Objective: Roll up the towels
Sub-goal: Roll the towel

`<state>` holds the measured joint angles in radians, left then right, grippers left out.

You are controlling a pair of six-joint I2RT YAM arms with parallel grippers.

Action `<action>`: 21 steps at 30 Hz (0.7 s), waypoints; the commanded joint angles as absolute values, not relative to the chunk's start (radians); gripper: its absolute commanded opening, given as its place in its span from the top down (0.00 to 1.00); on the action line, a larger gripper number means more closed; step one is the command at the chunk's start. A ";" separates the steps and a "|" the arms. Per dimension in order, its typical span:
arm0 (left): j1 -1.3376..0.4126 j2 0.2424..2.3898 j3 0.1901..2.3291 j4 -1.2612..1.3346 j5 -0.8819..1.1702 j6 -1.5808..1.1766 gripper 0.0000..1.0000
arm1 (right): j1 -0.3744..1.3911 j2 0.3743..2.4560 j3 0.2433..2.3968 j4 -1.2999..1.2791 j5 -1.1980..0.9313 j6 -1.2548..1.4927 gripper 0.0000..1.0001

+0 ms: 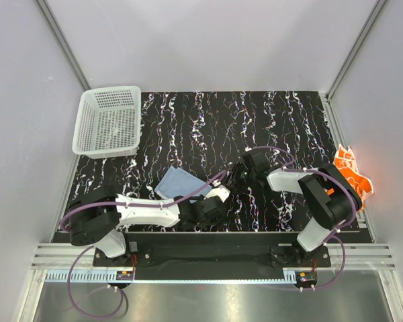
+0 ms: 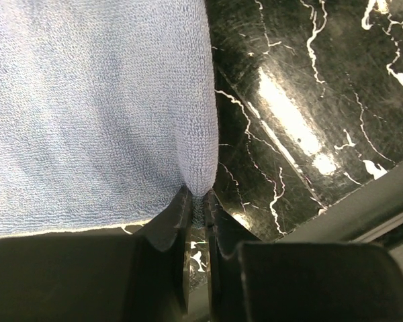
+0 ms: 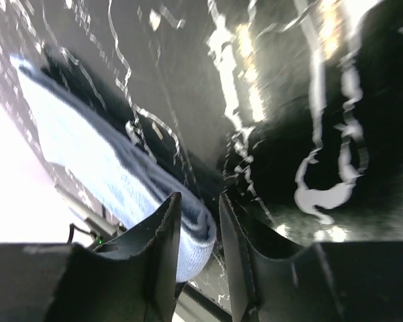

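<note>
The light blue towel (image 1: 176, 181) lies flat near the table's front, left of centre. My left gripper (image 1: 218, 193) is at its right end, and in the left wrist view that gripper (image 2: 199, 201) is shut on a folded edge of the blue towel (image 2: 94, 114). My right gripper (image 1: 236, 176) sits just right of it, low over the table. Its jaws (image 3: 200, 208) stand apart, and the blue towel's (image 3: 87, 154) rounded end shows past the left finger; contact cannot be told. The orange flower-print towel (image 1: 352, 171) lies crumpled at the table's right edge, behind the right arm.
A white perforated basket (image 1: 107, 149) stands at the back left corner of the black marbled table (image 1: 208, 127). Grey walls close in the back and both sides. A metal rail runs along the front edge by the arm bases.
</note>
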<state>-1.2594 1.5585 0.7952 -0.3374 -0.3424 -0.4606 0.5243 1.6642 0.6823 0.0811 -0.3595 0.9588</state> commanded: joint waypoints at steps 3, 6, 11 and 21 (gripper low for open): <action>-1.264 1.546 0.762 -0.347 -0.249 -0.463 1.00 | 0.494 1.717 0.684 -0.182 -0.123 0.851 0.60; -1.266 1.523 0.759 -0.338 -0.239 -0.480 1.00 | 0.494 1.681 0.692 -0.219 -0.098 0.851 0.56; -1.262 1.439 0.744 -0.284 -0.174 -0.517 1.00 | 0.495 1.510 0.670 -0.313 -0.009 0.864 0.47; -1.195 1.335 0.704 -0.117 0.009 -0.624 1.00 | 0.495 1.134 0.583 -0.362 -0.078 0.876 0.41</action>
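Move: The left hand still pinches a corner of the towel, whose middle lies about 8 cm ahead and 8 cm to its left, almost level; the table's near edge runs some 6 cm straight behind that hand. From the right hand, the towel's middle is roughly 14 cm to the left and 3 cm back, while the towel's right end sits at its fingertips, about 1 cm left and 1 cm back. Right hand opens, leaving the towel some 8 cm rightward and up; left lifts its still pinched corner back. ##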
